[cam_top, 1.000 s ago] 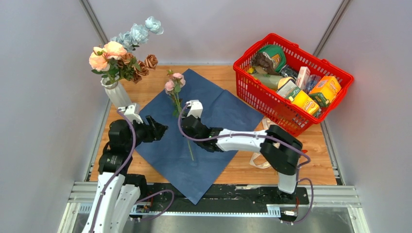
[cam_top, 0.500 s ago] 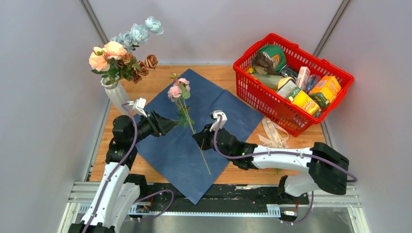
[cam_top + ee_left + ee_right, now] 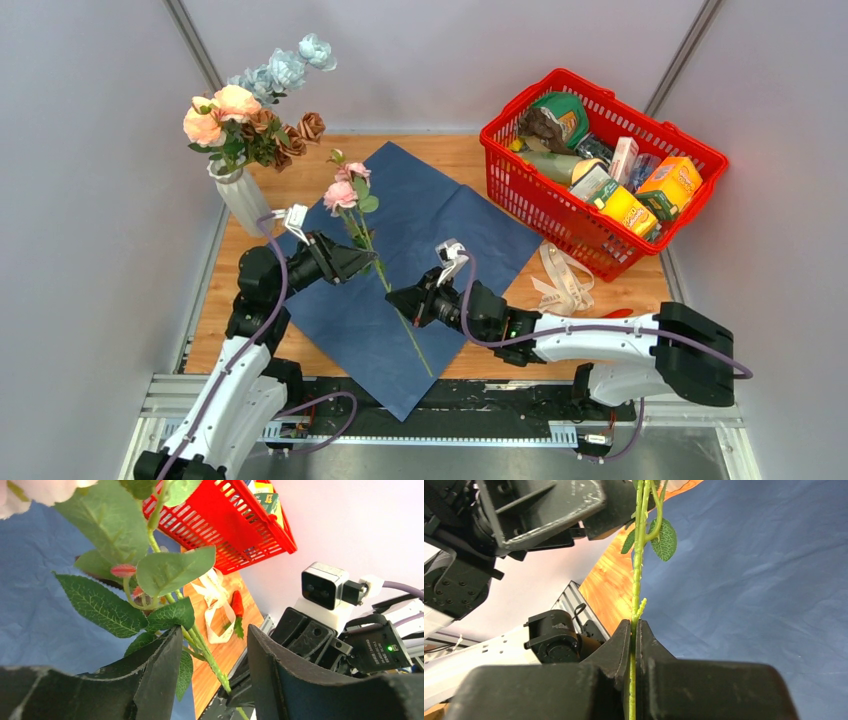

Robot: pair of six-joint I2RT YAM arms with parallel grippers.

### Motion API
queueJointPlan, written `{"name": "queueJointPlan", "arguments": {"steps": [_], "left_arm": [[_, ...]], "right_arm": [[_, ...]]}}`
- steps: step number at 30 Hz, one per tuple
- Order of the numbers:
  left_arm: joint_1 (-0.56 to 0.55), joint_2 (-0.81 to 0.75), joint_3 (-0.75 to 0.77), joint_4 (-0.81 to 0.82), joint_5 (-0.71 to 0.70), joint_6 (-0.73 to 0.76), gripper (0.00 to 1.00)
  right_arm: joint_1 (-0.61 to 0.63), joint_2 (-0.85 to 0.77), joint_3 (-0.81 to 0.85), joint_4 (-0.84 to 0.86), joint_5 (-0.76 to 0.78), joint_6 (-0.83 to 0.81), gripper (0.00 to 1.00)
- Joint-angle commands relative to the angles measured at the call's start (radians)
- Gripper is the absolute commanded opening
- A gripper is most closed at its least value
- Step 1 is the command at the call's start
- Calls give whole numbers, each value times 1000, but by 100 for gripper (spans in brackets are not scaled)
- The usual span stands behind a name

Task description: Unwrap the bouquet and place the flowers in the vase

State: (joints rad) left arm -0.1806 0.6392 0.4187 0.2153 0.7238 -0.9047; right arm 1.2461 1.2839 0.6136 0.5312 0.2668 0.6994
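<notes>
The white ribbed vase (image 3: 240, 196) stands at the back left and holds several flowers (image 3: 250, 115). One pink-bloomed flower (image 3: 342, 192) hangs tilted over the flat blue paper (image 3: 450, 215) of the unwrapped bouquet. My right gripper (image 3: 405, 303) is shut on its lower stem, which the right wrist view shows pinched between the jaws (image 3: 634, 630). My left gripper (image 3: 366, 262) is open around the stem higher up, just under the leaves. In the left wrist view the stem (image 3: 212, 661) runs between the spread fingers (image 3: 162, 672), close to the left one.
A red basket (image 3: 690, 150) full of groceries sits at the back right. A cream ribbon (image 3: 560, 280) lies on the wood beside the paper, with a small red item (image 3: 237, 604) near it. The left arm stands close in front of the vase.
The right gripper has swung from mid-paper toward the near edge, lifting and tilting the pink flower. The left gripper has moved right, taking the stem between its jaws, which have narrowed a little.
</notes>
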Motion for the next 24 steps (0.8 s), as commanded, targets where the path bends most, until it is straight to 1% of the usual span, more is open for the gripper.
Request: {"name": "queueJointPlan", "arguments": {"steps": [1,3,8,10,11,13,14,15,16,17,19,21,22,23,24], "left_arm": [[-7,-6,-34,70,-4,-23,56],[-7,-4,-40,71,-3,-20,53],[-5,-4,-32,36,-9,12,52],[-5,-7,-31,36,-3,12,40],[-5,-12,-31,36,-4,9,38],[-7,-22,-31,33,-4,3,25],[-5,-35,-31,30,-3,1,12],[-7,-39,-29,24,-9,1,5],[-5,-53,-28,6,-14,3,0],[-7,-61,-29,1,-18,9,0],[-5,-90,-28,-14,-20,41,0],[-5,-130,-2,-81,-23,117,0],[-5,-163,9,-108,-29,188,0],[-7,-179,31,-163,-50,217,0],[-7,-215,41,-180,-64,280,0]], "right_arm": [[22,14,3,104,-32,23,0],[30,25,9,101,-32,25,0],[52,52,29,98,-15,23,0],[59,61,38,87,-5,18,0],[59,68,40,85,-3,18,0],[59,77,38,85,2,20,0],[59,81,38,82,5,20,0],[59,84,41,78,8,23,5],[59,86,40,73,11,23,10],[59,86,38,70,12,22,14],[61,77,32,63,31,23,30],[61,62,28,44,58,32,50],[61,55,26,29,72,35,60],[61,48,28,6,87,37,69],[61,43,29,-6,100,38,75]]}}
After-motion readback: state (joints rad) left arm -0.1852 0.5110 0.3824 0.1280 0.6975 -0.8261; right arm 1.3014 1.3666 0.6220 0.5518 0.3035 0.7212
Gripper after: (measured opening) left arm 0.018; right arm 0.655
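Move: The pink flower's stem crosses between the left hand's open fingers, about 1 cm to the right and 2 cm below. From that hand the pink blooms are some 13 cm ahead and 4 cm left, slightly higher; the vase is about 28 cm left, 8 cm ahead, its middle 7 cm lower. The right hand already pinches the stem; the left hand's grip spot is about 8 cm ahead, 3 cm left and a little higher. Left sinks 2 cm, pinches the stem, then eases up and back; right drifts 3 cm down, back, left, letting go. ##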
